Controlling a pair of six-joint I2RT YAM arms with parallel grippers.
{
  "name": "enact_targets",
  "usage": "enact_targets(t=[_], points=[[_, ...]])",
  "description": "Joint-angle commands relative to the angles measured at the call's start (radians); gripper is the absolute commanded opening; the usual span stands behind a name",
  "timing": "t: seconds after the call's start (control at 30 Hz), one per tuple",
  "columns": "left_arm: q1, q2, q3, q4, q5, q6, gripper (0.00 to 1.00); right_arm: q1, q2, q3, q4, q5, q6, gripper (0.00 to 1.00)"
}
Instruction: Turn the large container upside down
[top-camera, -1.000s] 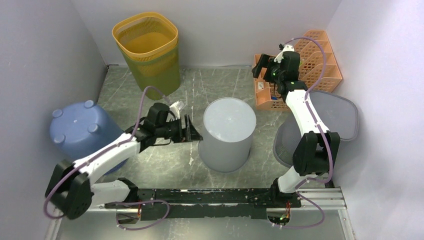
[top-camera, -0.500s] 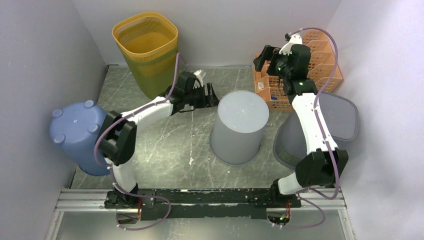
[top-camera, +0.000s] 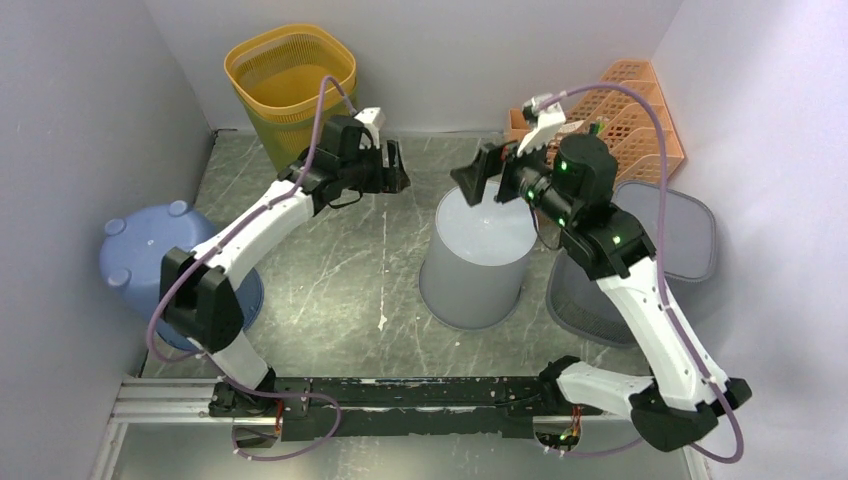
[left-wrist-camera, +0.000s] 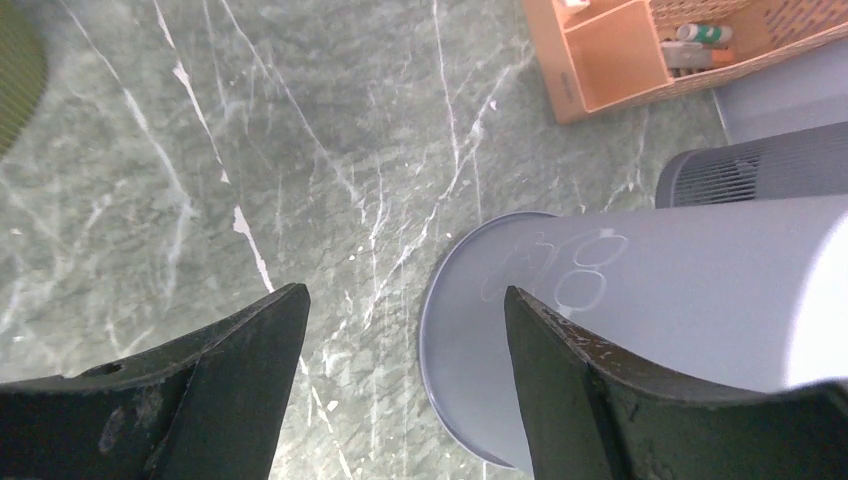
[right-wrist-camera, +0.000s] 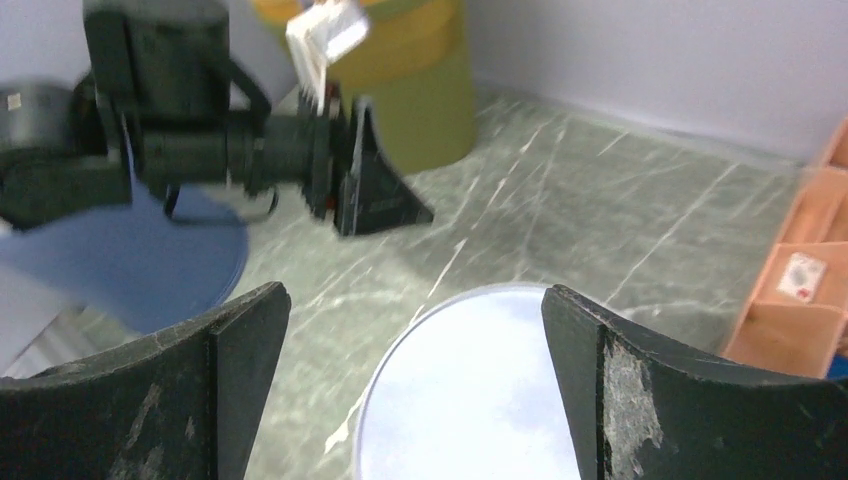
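The large container is a pale grey round bin standing mid-table with its closed flat end up. My left gripper hovers open behind and left of it, apart from it. In the left wrist view the left gripper frames bare floor, with the large container's wall to the right. My right gripper hangs open above the bin's far top edge. In the right wrist view the right gripper spans the flat top without touching it.
A yellow mesh basket stands at the back left. A blue tub sits inverted at the left wall. An orange organiser is at the back right. A dark grey mesh bin lies behind the right arm.
The left arm swung from the bin's near left side to the back, toward the yellow basket. The right arm came from the orange organiser to over the bin's top. The bin shifted slightly right.
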Motion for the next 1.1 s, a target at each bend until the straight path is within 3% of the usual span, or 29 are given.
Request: enact_targets(t=[0.0, 0.1, 0.2, 0.53, 0.93, 1.07], points=[[-0.003, -0.066, 0.026, -0.074, -0.064, 0.066, 0.83, 0.061, -0.074, -0.057, -0.134, -0.078, 0.014, 1.0], [-0.003, -0.072, 0.011, -0.073, -0.05, 0.102, 0.83, 0.086, -0.107, -0.087, -0.199, -0.213, 0.023, 1.0], [-0.003, -0.077, -0.006, -0.067, -0.043, 0.096, 0.82, 0.109, -0.161, -0.153, -0.272, -0.236, 0.032, 1.0], [-0.004, -0.125, -0.024, -0.055, -0.046, 0.101, 0.82, 0.114, -0.285, -0.291, -0.467, 0.099, 0.112, 1.0], [-0.003, -0.249, -0.106, -0.048, -0.092, 0.12, 0.82, 0.119, -0.204, -0.474, -0.319, 0.153, 0.107, 1.0], [-0.004, -0.28, -0.157, -0.03, -0.108, 0.121, 0.82, 0.159, -0.135, -0.483, -0.257, 0.238, 0.154, 1.0]])
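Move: The upturned grey round container has its middle some 28 cm below my right hand, about 2 cm back and 2 cm right of it. The upturned grey basket is roughly 30 cm to this hand's right and 3 cm back; the peach tray stands about 20 cm ahead and 23 cm right. From my left hand the round container lies some 11 cm back, 16 cm right and 9 cm lower, the yellow-green container about 12 cm ahead, 15 cm left and 8 cm lower. I swoop my right hand back nearly 12 cm and down about 13 cm onto the round container's upturned bottom, tipping the wrist down. Then, staying low, I slide forward again some 6 cm over it, fingers wide open, seeming to bear on it. My left hand, open, backs off leftward, back and up from the container. ##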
